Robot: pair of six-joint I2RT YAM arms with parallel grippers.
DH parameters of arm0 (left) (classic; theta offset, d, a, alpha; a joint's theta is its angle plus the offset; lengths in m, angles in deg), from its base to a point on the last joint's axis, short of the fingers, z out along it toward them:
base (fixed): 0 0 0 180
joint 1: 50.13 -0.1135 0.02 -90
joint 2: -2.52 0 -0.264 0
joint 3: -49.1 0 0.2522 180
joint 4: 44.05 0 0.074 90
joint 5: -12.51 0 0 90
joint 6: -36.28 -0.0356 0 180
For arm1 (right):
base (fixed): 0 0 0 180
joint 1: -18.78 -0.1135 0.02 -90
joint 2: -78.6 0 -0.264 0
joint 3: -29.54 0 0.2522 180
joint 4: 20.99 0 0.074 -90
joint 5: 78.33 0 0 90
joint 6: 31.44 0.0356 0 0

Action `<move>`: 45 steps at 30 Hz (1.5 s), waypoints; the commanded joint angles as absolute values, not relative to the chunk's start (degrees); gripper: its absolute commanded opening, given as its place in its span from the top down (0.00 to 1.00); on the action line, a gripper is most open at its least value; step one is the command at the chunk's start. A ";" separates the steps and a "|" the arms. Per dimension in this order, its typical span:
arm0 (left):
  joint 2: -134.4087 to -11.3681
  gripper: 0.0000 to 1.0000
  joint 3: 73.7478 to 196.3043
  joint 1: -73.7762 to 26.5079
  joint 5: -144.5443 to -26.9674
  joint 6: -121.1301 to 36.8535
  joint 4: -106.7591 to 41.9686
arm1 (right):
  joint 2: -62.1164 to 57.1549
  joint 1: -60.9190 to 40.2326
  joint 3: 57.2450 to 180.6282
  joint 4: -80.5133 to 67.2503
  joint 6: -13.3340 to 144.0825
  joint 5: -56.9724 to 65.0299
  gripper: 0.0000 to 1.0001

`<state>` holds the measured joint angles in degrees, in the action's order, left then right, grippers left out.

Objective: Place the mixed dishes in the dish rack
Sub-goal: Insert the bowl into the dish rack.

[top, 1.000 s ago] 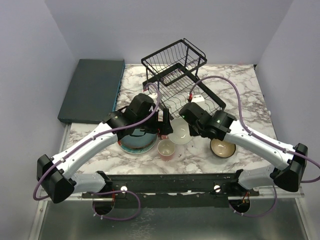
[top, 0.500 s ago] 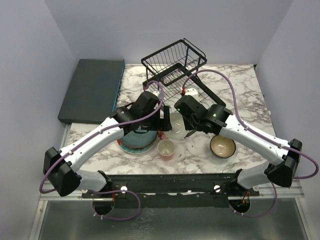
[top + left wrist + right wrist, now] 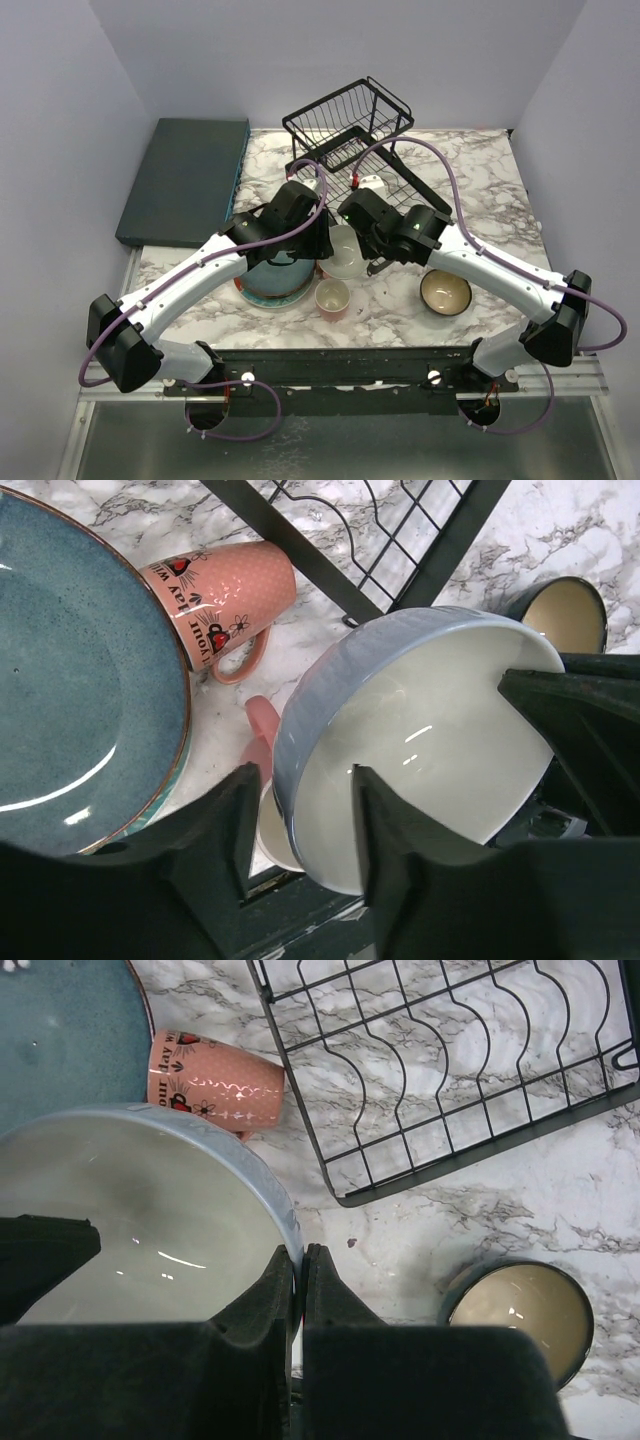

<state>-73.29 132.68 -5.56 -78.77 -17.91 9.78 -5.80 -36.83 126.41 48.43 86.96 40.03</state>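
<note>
The white bowl (image 3: 345, 252) hangs tilted between both arms, in front of the dish rack (image 3: 350, 140). My right gripper (image 3: 300, 1252) is shut on its rim, one finger inside and one outside. My left gripper (image 3: 302, 785) straddles the opposite rim of the bowl (image 3: 420, 730); its right finger is inside the bowl, and a gap still shows at the outer wall. A dark teal plate (image 3: 70, 680) lies left of it. One pink mug (image 3: 220, 590) lies on its side by the rack's base, and another mug (image 3: 332, 298) stands upright below the bowl.
A dark cream-lined bowl (image 3: 446, 293) sits on the marble to the right. The rack's slotted base (image 3: 450, 1070) lies just behind the held bowl. A dark teal flat slab (image 3: 185, 175) lies at the back left.
The right arm has carried the white bowl up and left toward the left gripper. The left jaws have narrowed around the bowl's rim.
</note>
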 commanded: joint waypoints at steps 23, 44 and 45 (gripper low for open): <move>-69.20 1.00 128.95 -6.98 -73.88 -18.83 8.99 | -1.77 -38.79 125.47 39.68 84.14 35.15 0.38; -57.40 1.00 121.80 -22.20 -95.55 -19.90 4.32 | 4.55 -29.33 121.01 24.92 82.27 6.86 0.12; -57.03 1.00 121.45 -22.84 -96.28 -19.79 3.84 | 4.93 -28.68 120.68 24.12 82.70 5.09 0.10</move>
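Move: Just right of the left fingers, half open around its left wall, hangs the bowl, its middle about 5 cm to their right, 1 cm ahead and 2 below. The right hand grips the opposite rim, with that middle 5 cm left, 1 ahead and 2 below. Some 16 cm below the left hand, the patterned mug lies 5 ahead and 4 right, the pink cup 6 back and 3 right, the plates 2 ahead and 11 left. Closing on the bowl's left wall, the left fingers pinch it first, sinking about 2 cm; only then does the right hand open, letting go of the opposite rim. The left hand carries the bowl left towards the plates, about 7.5 cm in all, rising back to its starting height, while the right hand backs off upward some 6 cm and 5 cm left, rolling its left side up about 25 degrees. ##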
